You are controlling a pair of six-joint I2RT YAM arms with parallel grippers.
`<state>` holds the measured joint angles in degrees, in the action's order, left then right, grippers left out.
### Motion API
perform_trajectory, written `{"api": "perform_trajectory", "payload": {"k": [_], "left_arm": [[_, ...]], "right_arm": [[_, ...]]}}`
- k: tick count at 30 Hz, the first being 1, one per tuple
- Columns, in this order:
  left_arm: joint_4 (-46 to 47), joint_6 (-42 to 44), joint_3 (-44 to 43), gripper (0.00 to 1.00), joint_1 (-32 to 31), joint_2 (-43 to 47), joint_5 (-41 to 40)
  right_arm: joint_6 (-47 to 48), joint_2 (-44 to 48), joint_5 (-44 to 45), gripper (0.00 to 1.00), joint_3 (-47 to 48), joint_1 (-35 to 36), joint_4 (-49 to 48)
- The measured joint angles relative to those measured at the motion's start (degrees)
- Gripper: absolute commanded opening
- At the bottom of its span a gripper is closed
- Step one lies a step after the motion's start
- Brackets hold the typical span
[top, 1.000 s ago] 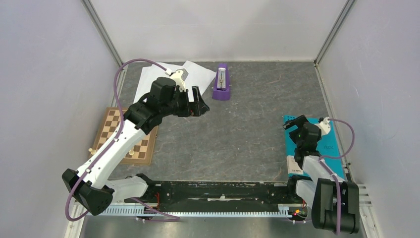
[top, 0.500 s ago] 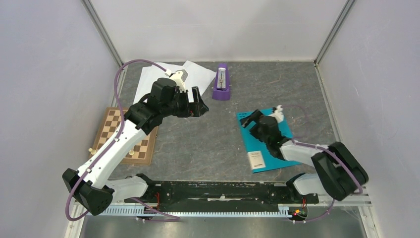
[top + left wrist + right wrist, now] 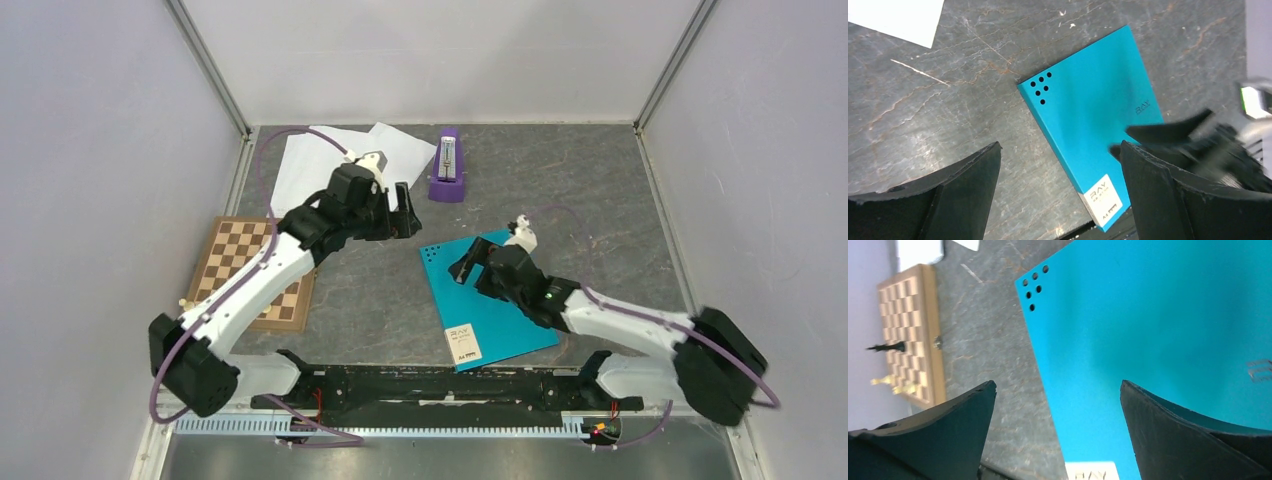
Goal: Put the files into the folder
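Observation:
The folder lies shut and flat on the table right of centre, teal side up, with a white label at its near corner. My right gripper hovers open over the folder's far left part; in the right wrist view the folder fills the space beneath the open gripper. The files are white sheets fanned at the back left. My left gripper is open between the files and the folder; its view shows the folder below and one sheet corner.
A purple metronome stands at the back centre. A brown chessboard with a few pieces lies at the left edge, also seen in the right wrist view. Grey walls close in the table on three sides.
My right arm has swung left from the table's right edge, and the folder has slid left with it toward the centre, turning a little. My left arm has lowered slightly.

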<state>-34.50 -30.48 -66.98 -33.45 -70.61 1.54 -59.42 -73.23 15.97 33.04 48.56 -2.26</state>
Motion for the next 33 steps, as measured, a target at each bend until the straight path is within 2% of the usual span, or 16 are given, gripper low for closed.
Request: {"api": "perform_trajectory", "payload": {"k": [4,7,10,16,25,33], "left_arm": [[4.7,-1.4,1.5,0.95,0.0,-7.3,0.2],[9.0,-2.2,1.4,0.95,0.0,-13.9,1.2],[12.3,-2.1,-0.8,0.94,0.1,-21.2,3.1],[14.6,1.0,-6.7,0.93,0.2,-31.8,5.9],[14.7,6.1,-10.3,0.93,0.3,-40.0,8.1],[14.1,6.3,-10.3,0.92,0.3,-42.2,8.2]], "right_arm": [[-2.4,16.2,-1.5,0.98,-7.9,0.8,3.7],[-6.1,23.1,-4.2,0.98,-15.4,3.8,7.3],[-8.7,25.4,-6.7,0.98,-18.4,7.3,10.1],[-11.5,32.7,-13.0,0.98,-21.3,8.5,12.9],[-13.7,36.1,-18.0,0.98,-23.8,8.5,12.2],[-13.5,35.4,-21.9,0.98,-22.7,8.5,14.4]]}}
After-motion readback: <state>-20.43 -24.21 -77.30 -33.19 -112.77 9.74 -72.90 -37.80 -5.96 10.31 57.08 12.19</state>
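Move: The folder's far-left corner, the one with the holes, lies about 6 cm ahead of my left hand, 4 cm to its right and 20 cm below. From that hand the white files lie some 26 cm ahead and 15 cm to the left, and the purple holder 27 cm ahead and 12 cm to the right. The folder's near edge is about 19 cm back from my right hand, 4 cm to its right and 6 cm below; the label is 15 cm back and 2 cm left. I plunge my left hand about 18 cm down, easing forward and to the right until its open fingers are low around the folder's holed corner, tipping them downward a little. Meanwhile my open right hand draws back about 17 cm over the folder towards its near edge beside the label, rising briefly before it sinks, and turns some 30 degrees, tipping down and counter-clockwise. ##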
